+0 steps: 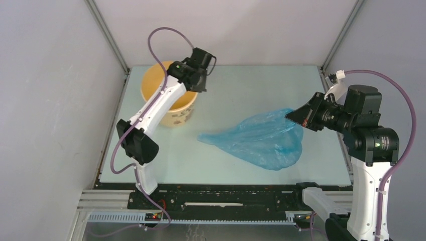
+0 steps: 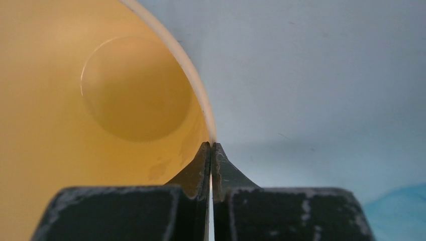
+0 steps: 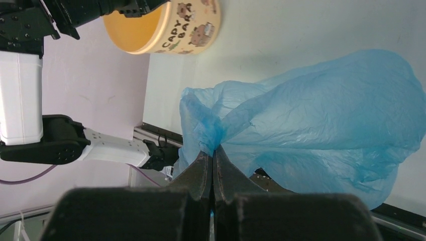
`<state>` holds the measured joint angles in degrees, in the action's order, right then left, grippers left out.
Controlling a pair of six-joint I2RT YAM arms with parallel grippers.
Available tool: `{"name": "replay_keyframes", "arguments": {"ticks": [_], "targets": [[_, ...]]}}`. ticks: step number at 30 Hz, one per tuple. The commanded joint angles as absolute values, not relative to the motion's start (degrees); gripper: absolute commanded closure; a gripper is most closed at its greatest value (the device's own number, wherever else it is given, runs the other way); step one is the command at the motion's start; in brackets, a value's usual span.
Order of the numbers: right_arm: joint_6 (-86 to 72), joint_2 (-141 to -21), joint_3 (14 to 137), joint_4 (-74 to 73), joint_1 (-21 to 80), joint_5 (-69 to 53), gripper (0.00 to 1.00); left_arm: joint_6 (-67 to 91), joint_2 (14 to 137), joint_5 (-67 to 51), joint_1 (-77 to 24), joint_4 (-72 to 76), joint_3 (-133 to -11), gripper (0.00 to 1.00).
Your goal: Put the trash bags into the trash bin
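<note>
The tan-yellow trash bin (image 1: 176, 113) stands at the table's far left; its printed wall shows in the right wrist view (image 3: 193, 30) and its bare inside in the left wrist view (image 2: 75, 100). My left gripper (image 1: 197, 84) is shut on the bin's right rim (image 2: 201, 100), fingertips meeting at the rim (image 2: 211, 145). A blue translucent trash bag (image 1: 266, 138) spreads over the table's middle right. My right gripper (image 1: 292, 116) is shut on a bunched edge of the bag (image 3: 321, 115), pinched at the fingertips (image 3: 213, 150), lifting that end.
The pale table top (image 1: 241, 85) is walled by grey panels at the back and sides. A black rail (image 1: 226, 198) runs along the near edge by the arm bases.
</note>
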<state>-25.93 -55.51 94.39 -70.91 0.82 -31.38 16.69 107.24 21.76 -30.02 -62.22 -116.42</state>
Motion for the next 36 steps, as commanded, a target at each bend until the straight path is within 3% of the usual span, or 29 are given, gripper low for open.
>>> {"name": "replay_keyframes", "arguments": {"ticks": [1,12,14,17,20,23,28,36], "targets": [[-26.6,-54.0,93.4,-69.8,0.5,-33.0,1.00,20.3,105.5,18.2,-35.1,-62.3,-122.2,1.00],[-26.3,-51.8,90.5,-70.0,0.5,-35.2,1.00,22.5,113.6,14.0,-45.1,-66.8,-133.7,0.99],[-26.0,-51.5,89.3,-69.9,0.5,-35.9,1.00,22.2,113.4,14.0,-45.1,-67.8,-134.1,0.84],[-24.7,-51.2,87.7,-69.7,0.5,-37.0,1.00,21.0,111.6,13.2,-45.1,-68.3,-134.7,0.47],[-24.0,-51.4,86.7,-69.3,0.5,-38.3,1.00,20.1,108.5,11.4,-45.1,-68.6,-136.1,0.19],[-24.9,-52.1,86.3,-67.9,0.5,-40.1,1.00,20.9,103.6,10.8,-44.8,-68.8,-136.3,0.07],[-26.6,-54.8,88.2,-66.4,0.5,-41.6,1.00,27.6,90.8,12.3,-44.7,-69.2,-125.2,0.04],[-27.8,-57.6,90.6,-65.7,1.3,-42.1,1.00,46.4,60.4,7.7,-44.3,-58.5,-85.8,0.08]]}}
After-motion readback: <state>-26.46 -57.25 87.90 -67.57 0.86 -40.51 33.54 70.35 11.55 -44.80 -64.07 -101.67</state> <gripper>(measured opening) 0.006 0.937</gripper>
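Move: The left fingers already pinch the trash bin by its right rim. The bin's middle is about 11 cm to their left, nearly level in reach and some 12 cm lower. The blue trash bag, towards which the bin is being taken, hangs about 25 cm to this hand's right and 22 cm back, at similar height. The right hand still holds the bag, whose middle is 10 cm to its left and 15 cm below. From the right hand the bin lies 46 cm left, 24 cm ahead and 26 cm lower. With its pinch on the right rim kept, the left hand drags the trash bin some 14 cm right and 6 cm back towards the bag, turning about 17 degrees clockwise. Then the fingers open wide, let go of the rim, and the hand pulls away back, left and up, rolling its left side down. The right fingers keep the bag pinched, dipping about 2 cm. ##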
